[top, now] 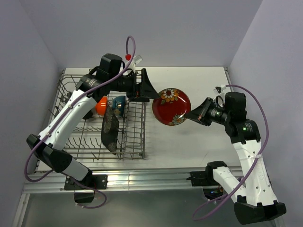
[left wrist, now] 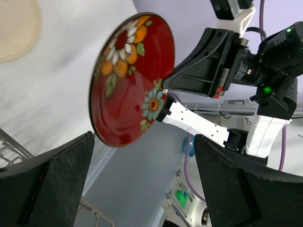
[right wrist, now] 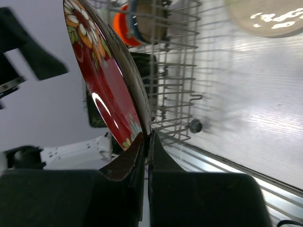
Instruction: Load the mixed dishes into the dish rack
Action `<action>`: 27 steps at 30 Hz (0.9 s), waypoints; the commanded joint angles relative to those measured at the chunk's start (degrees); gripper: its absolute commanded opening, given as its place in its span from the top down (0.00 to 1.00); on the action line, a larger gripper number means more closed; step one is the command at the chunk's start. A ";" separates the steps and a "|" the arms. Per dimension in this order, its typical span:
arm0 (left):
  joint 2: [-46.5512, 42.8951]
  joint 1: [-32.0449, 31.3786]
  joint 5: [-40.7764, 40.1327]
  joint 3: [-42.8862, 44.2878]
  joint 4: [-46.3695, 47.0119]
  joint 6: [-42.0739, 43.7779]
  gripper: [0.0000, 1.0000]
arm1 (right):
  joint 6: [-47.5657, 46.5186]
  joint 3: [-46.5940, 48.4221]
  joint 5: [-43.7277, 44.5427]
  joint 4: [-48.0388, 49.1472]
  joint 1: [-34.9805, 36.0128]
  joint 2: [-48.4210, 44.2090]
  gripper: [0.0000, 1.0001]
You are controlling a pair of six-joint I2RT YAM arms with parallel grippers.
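Observation:
My right gripper (top: 191,113) is shut on the right rim of the red floral plate (top: 171,106) and holds it tilted, face up, above the table, just right of the dish rack (top: 142,153). The right wrist view shows the fingertips (right wrist: 142,142) pinching the plate's rim (right wrist: 102,85). My left gripper (top: 150,87) stands open at the plate's left edge; in its own view the plate (left wrist: 130,80) hangs just beyond the wide-apart fingers (left wrist: 52,179), nothing between them. An orange bowl (top: 101,106), a dark blue bowl (top: 119,105) and a black square plate (top: 110,130) sit in the rack.
A pale round plate (left wrist: 16,28) lies flat on the table beyond the rack, also seen in the right wrist view (right wrist: 267,16). The rack's right wall (right wrist: 180,94) stands close beside the held plate. Walls enclose the table on three sides.

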 commanded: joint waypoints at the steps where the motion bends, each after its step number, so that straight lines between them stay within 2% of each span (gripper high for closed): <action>1: 1.39 0.07 4.50 0.65 0.78 0.21 0.08 | 2.32 4.53 -9.03 4.44 -0.07 -0.01 1.00; 7: 2.45 -0.01 4.50 1.18 -0.55 1.53 0.08 | 6.45 5.58 -13.79 9.62 -0.07 1.13 1.00; 10: 2.19 -0.01 7.21 0.21 1.81 0.21 0.09 | 7.33 6.20 -14.85 11.20 -0.07 2.10 1.00; 12: 1.40 -0.10 9.41 -1.28 6.46 -2.24 0.21 | 7.25 6.55 -15.90 11.82 -0.07 2.89 1.00; 14: 0.25 -0.10 13.46 -2.77 10.76 -5.92 0.40 | 7.24 6.99 -16.43 12.79 -0.07 3.86 1.00; 15: -0.10 -0.02 14.69 -4.52 15.05 -7.42 0.61 | 7.42 7.16 -16.96 13.32 -0.07 4.21 1.00; 19: -1.59 -0.01 18.12 -8.57 23.95 -13.23 0.81 | 8.21 7.95 -18.63 15.61 0.54 6.40 1.00; 20: -2.29 -0.01 18.91 -10.06 25.80 -15.50 0.98 | 7.78 8.65 -18.80 15.61 1.06 6.84 1.00; 23: -3.53 0.34 19.18 -11.21 30.12 -18.16 1.00 | 7.42 10.15 -20.30 16.31 2.12 8.43 1.00; 24: -3.88 1.03 17.96 -10.69 29.69 -17.81 1.00 | 6.81 10.76 -20.91 16.22 2.39 9.30 0.93; 25: -4.84 1.74 16.30 -9.90 25.94 -15.55 1.00 | 6.37 11.38 -20.74 15.35 2.48 9.75 0.64; 27: -6.16 4.54 9.39 -6.05 20.57 -11.68 1.00 | 3.84 14.19 -19.69 13.24 2.48 11.41 0.38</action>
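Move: The red plate, its right rim still pinched by the right hand, has its middle about 9 cm right of the open left hand, 4 cm back and 7 cm lower. The left fingers are some 16 cm left of the right hand, 8 ahead and 7 higher. From the left hand, the pale plate lies about 8 cm ahead, 7 right and 34 below, and the blue bowl 7 ahead, 19 left and 29 below. Right hand lifts the red plate about 7 cm and leftward; left fingers pinch its rim, then right fingers open. ##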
